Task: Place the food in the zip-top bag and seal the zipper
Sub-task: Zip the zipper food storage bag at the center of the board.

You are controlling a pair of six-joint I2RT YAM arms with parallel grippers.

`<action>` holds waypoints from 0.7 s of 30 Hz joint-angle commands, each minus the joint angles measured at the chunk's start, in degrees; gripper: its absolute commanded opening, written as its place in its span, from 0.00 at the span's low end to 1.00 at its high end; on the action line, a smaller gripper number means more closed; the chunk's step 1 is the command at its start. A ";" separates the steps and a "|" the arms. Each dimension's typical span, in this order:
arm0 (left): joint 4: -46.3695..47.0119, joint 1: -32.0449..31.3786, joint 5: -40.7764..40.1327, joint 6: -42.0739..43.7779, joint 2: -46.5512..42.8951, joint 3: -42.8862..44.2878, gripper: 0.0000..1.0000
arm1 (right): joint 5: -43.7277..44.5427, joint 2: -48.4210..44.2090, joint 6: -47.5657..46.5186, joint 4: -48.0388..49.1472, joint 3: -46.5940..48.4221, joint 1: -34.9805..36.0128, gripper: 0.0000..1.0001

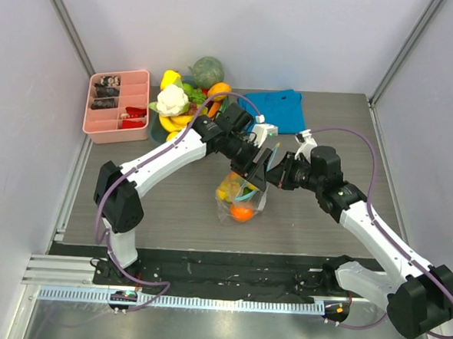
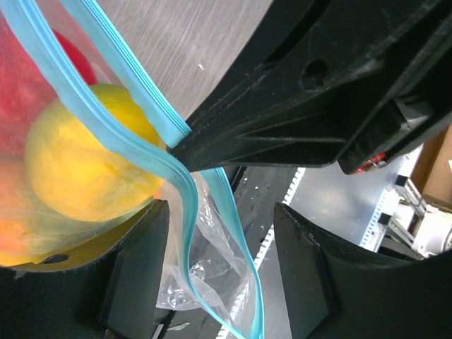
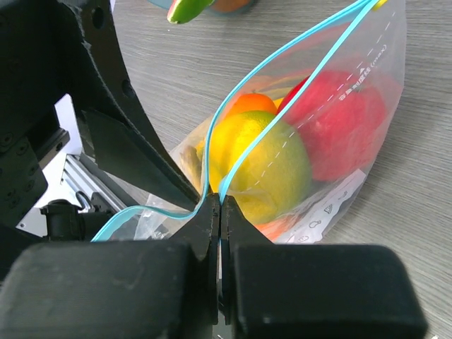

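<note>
The clear zip-top bag (image 1: 240, 199) hangs just above the table mid-scene, holding a yellow lemon (image 3: 261, 162), a red apple (image 3: 342, 127) and an orange (image 1: 242, 212). Its blue-teal zipper (image 3: 282, 85) stands apart along most of the mouth. My right gripper (image 3: 220, 208) is shut on the zipper strip partway along the mouth. My left gripper (image 2: 222, 275) is right beside it with its fingers (image 2: 134, 275) apart; the loose zipper (image 2: 187, 233) and a corner of the bag hang between them, and neither finger clamps it. In the top view both grippers (image 1: 255, 171) (image 1: 275, 172) meet over the bag's top.
At the back lie a white cauliflower (image 1: 171, 99), a yellow banana bunch (image 1: 174, 122), a green squash (image 1: 207, 71) and other toy produce. A pink compartment tray (image 1: 115, 124) stands at the back left. A folded blue cloth (image 1: 280, 110) lies at the back right.
</note>
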 commanded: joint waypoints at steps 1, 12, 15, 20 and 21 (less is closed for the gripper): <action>0.54 -1.54 -4.97 1.14 -0.09 2.58 0.64 | 1.54 -0.16 2.61 5.49 1.09 0.73 0.01; -5.33 -4.18 -20.01 7.38 1.05 6.09 0.07 | 1.01 -0.33 4.91 5.14 2.59 1.08 0.01; -9.03 -4.00 -21.52 11.33 1.58 8.81 0.00 | -0.39 -1.48 1.31 2.43 3.55 0.04 0.25; -11.24 -3.21 -18.98 22.65 -4.38 4.36 0.00 | -3.38 -5.25 -10.35 -7.57 8.38 -4.01 0.76; -11.24 -3.13 -18.71 24.51 -6.92 3.12 0.00 | -2.77 -5.78 -12.48 -9.17 9.96 -4.19 0.84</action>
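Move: The left hand, open, is around the bag's zipper lips; the stretch it will pinch is about 2 cm ahead and 1 cm below, level sideways. From that hand, the mango is roughly 4 cm ahead and 7 below, the red fruit 8 ahead, 4 right and 8 below, the yellow zip slider 11 ahead and 4 right at about its height. The right hand already pinches the lips; that same stretch lies 2 cm to its left, level fore and aft. Both zipper lips get pinched in the left fingers, which sink and ease forward about 2 cm while closing fully, tipping some 20 degrees steeper and more forward, then carry on 1–2 cm to the left. The right hand keeps its pinch nearly still until the left has shut, then spreads its fingers, lets go of the lips and backs off up and to the right, about 2 cm. ##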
